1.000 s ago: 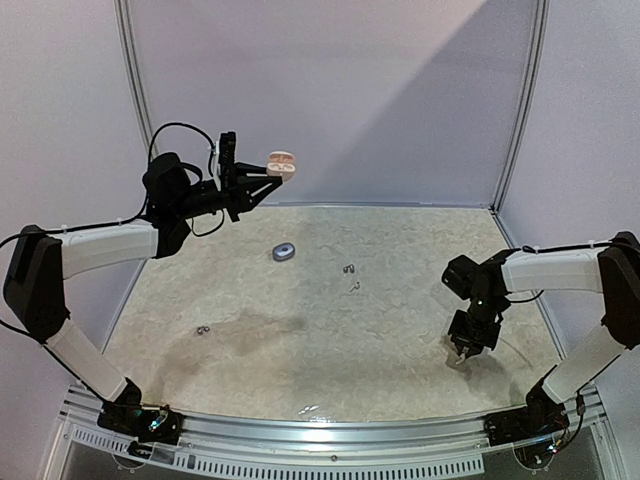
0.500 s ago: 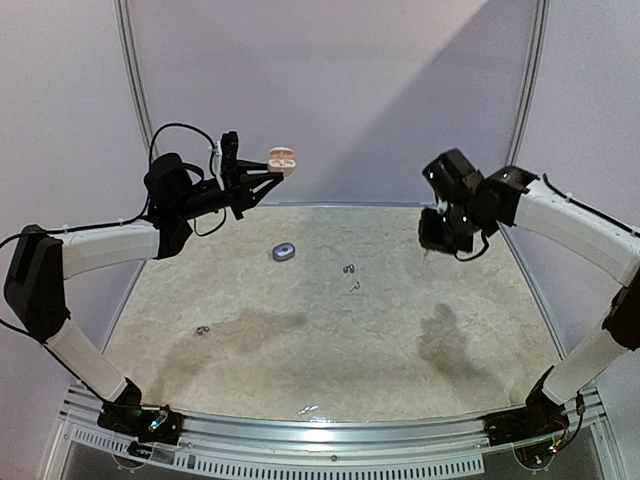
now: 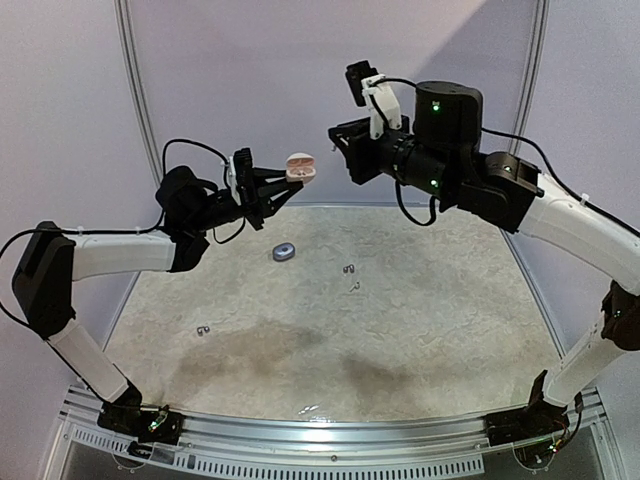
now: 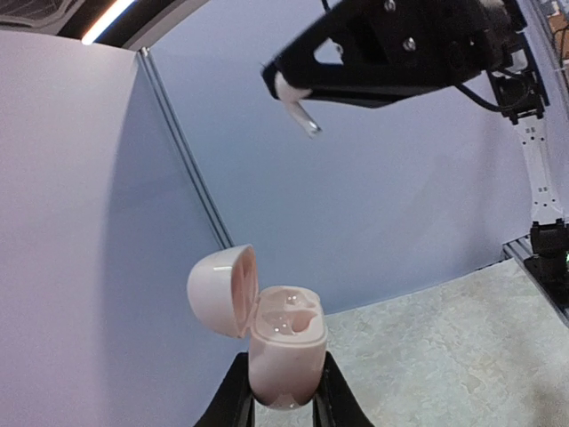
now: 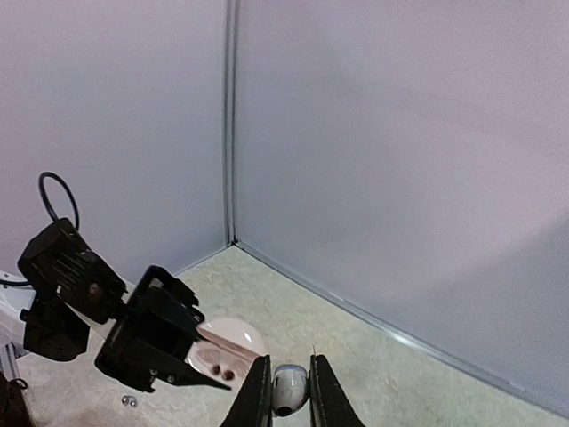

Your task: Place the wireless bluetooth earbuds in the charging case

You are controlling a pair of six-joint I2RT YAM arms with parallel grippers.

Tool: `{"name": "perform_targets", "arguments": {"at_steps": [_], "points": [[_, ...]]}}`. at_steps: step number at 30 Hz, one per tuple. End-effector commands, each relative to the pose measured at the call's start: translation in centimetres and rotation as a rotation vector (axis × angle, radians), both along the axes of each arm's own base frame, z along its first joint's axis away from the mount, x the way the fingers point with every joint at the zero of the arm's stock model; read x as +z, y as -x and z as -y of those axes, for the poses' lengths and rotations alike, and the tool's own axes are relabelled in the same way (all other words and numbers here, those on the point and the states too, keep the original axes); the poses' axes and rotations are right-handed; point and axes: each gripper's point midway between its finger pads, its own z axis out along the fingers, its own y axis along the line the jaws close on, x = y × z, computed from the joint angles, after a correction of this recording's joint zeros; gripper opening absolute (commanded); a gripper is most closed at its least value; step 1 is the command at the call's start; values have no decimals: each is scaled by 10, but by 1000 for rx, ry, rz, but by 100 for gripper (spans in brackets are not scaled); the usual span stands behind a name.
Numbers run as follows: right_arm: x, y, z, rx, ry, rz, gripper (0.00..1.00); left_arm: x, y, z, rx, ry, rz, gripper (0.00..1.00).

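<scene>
My left gripper [image 3: 292,178] is shut on a pale pink charging case [image 3: 301,167], held in the air at the back left with its lid open. In the left wrist view both sockets of the case [image 4: 284,342] show bare. My right gripper [image 3: 336,137] hangs high just right of the case, shut on a whitish earbud [image 5: 289,390]. Seen from the left wrist, that earbud [image 4: 296,100] sits above the case with its stem pointing down to the right. The pink case [image 5: 222,351] lies just left of the right fingers.
A small grey-blue closed case [image 3: 284,252] lies on the mottled table. Tiny earbud pieces lie at the middle [image 3: 349,267], just below that [image 3: 355,287], and at the left [image 3: 203,330]. Pale walls and metal posts [image 3: 138,110] enclose the back and sides.
The right arm has swung up from low over the table's front right to high at the back, close to the pink case. The left gripper has shifted slightly right with the case.
</scene>
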Motion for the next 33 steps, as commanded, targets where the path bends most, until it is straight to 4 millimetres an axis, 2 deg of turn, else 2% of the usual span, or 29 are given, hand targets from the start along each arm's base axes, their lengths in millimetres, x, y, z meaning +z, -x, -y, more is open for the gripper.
{"name": "perform_targets", "arguments": {"at_steps": [1, 10, 13, 17, 21, 24, 25, 28, 33], "points": [[32, 16, -29, 77, 69, 267, 0, 1, 28, 5, -104, -8, 92, 0], [19, 40, -47, 178, 90, 412, 0, 8, 42, 3, -199, 15, 22, 0], [28, 52, -38, 203, 37, 455, 0, 11, 47, 2, -244, 14, -19, 0], [31, 56, -35, 225, 56, 437, 0, 11, 45, 2, -245, 15, -38, 0], [38, 39, -22, 108, -6, 342, 0, 13, 17, -3, -67, 57, -26, 0], [34, 18, -16, -12, -24, 238, 0, 19, -7, -11, 127, 81, 81, 0], [33, 10, -10, -75, -36, 201, 0, 21, -9, -12, 172, 79, 135, 0], [21, -8, -9, -179, -57, 100, 0, 27, -16, -16, 284, 80, 268, 0], [8, -16, -14, -223, -132, -5, 0, 32, -19, -21, 374, 67, 376, 0]]}}
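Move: The right hand holds an earbud; the open charging case lies about 8 cm to its left, 4 cm ahead and 8 cm below. From the left hand, which grips that case, the earbud is roughly 10 cm to the right, 3 cm back and 10 cm higher. Down on the table, some 45 cm below the right hand, a grey oval case sits about 22 cm ahead and 12 cm left, and a small silver pair 18 cm ahead and 4 cm right. Both grips hold, earbud in the right fingers and case in the left. The right hand swings about 5 cm left and 4 cm back towards the case, fingers tipping up some 20 degrees, dips, then retreats right, forward and up, ending 5 cm higher. The left draws back a few centimetres, then returns forward, left and up past its start, turning counter-clockwise and rolling the case. ##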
